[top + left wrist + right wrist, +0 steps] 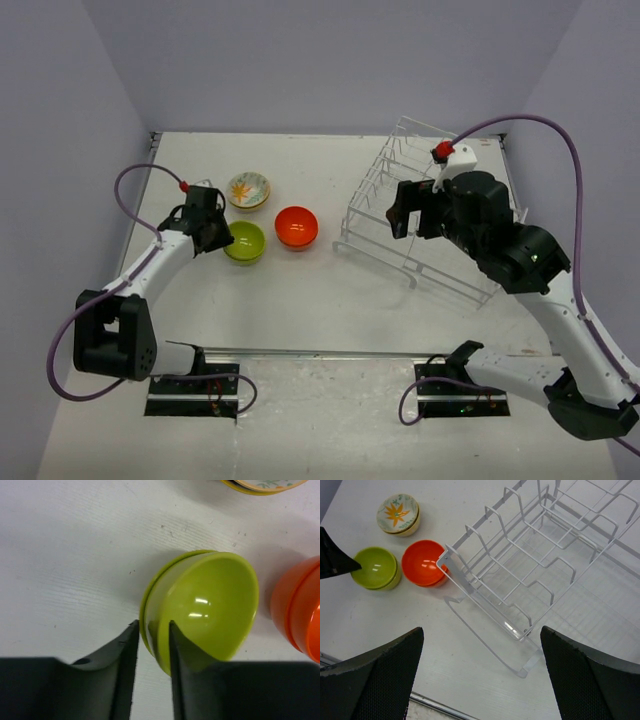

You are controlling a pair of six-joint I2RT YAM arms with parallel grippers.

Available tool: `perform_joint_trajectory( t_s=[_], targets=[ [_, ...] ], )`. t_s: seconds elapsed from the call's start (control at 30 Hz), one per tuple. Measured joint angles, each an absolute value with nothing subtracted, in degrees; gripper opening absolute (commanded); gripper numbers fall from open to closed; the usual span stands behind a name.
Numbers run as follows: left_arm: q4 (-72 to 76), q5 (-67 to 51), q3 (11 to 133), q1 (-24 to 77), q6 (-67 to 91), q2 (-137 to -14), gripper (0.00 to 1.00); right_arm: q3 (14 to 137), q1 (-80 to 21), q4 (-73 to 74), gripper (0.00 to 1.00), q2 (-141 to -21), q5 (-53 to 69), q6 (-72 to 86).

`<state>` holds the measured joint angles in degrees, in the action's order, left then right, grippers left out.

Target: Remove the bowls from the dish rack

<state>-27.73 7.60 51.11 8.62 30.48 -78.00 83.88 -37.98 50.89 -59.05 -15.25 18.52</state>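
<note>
A lime-green bowl [244, 242] sits on the table, nested in a second green one [210, 605]. My left gripper [222, 238] straddles its near rim, one finger [127, 650] outside and the other inside, opening. An orange-red bowl [296, 227] stands just to its right and a cream flowery bowl [248, 190] behind it. The white wire dish rack [420, 200] stands at the right with no bowl showing in it [520, 575]. My right gripper [403, 215] hovers open and empty above the rack's near-left end [481, 630].
The three bowl spots also show in the right wrist view: green [375, 567], orange [422, 562], cream [398, 513]. Grey walls enclose the table on three sides. A metal rail [320, 353] runs along the near edge.
</note>
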Motion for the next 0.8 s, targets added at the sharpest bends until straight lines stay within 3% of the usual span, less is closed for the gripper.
perform_joint_trajectory(
  t_s=[0.1,0.3,0.33,0.37,0.53,0.8],
  targets=[
    [-27.81,7.31,51.11,8.51,30.48,-77.36,0.56,83.85,-37.98,50.89,0.99,-59.24,-15.25,18.31],
    [-29.95,6.61,51.68,8.36,30.46,-70.85,0.80,83.85,-37.98,50.89,0.99,-59.07,-15.33,17.96],
    [-31.05,6.55,52.23,8.36,30.41,-68.97,0.93,83.83,-37.95,50.89,0.99,-58.89,-15.38,17.96],
    [-32.21,6.57,53.08,8.36,30.06,-66.89,1.00,83.64,-37.98,50.74,0.99,-58.52,-15.53,17.98],
    [-38.65,8.34,62.67,8.36,27.14,-54.28,1.00,80.51,-37.95,50.52,0.99,-52.60,-20.78,18.87],
    [-43.81,20.34,70.22,8.36,23.38,-34.00,1.00,70.41,-37.91,49.15,0.99,-29.71,-33.74,19.22]
  ],
)
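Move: The left hand is at the left rim of the two stacked green bowls, its fingers already slightly parted astride the rim; the bowls' middle is about 5 cm to its right, 2 cm ahead and 3 cm lower. The orange bowls stand some 19 cm right and 5 cm ahead of this hand, the flowered bowls about 16 cm ahead and 6 cm right. From the raised right hand the green bowls are roughly 43 cm left, 9 cm ahead and 30 cm below. The left hand spreads its fingers fully to free the green bowl's rim and climbs off it, nearly straight up at first and then also drawing back and a little left, some 30 cm up in all, while the wrist tips the fingers up by about 45 degrees. The right hand, open and empty, first waits above the near part of the dish rack, then swings right and back, away from the green bowls, turning clockwise as its fingers tip upward. ##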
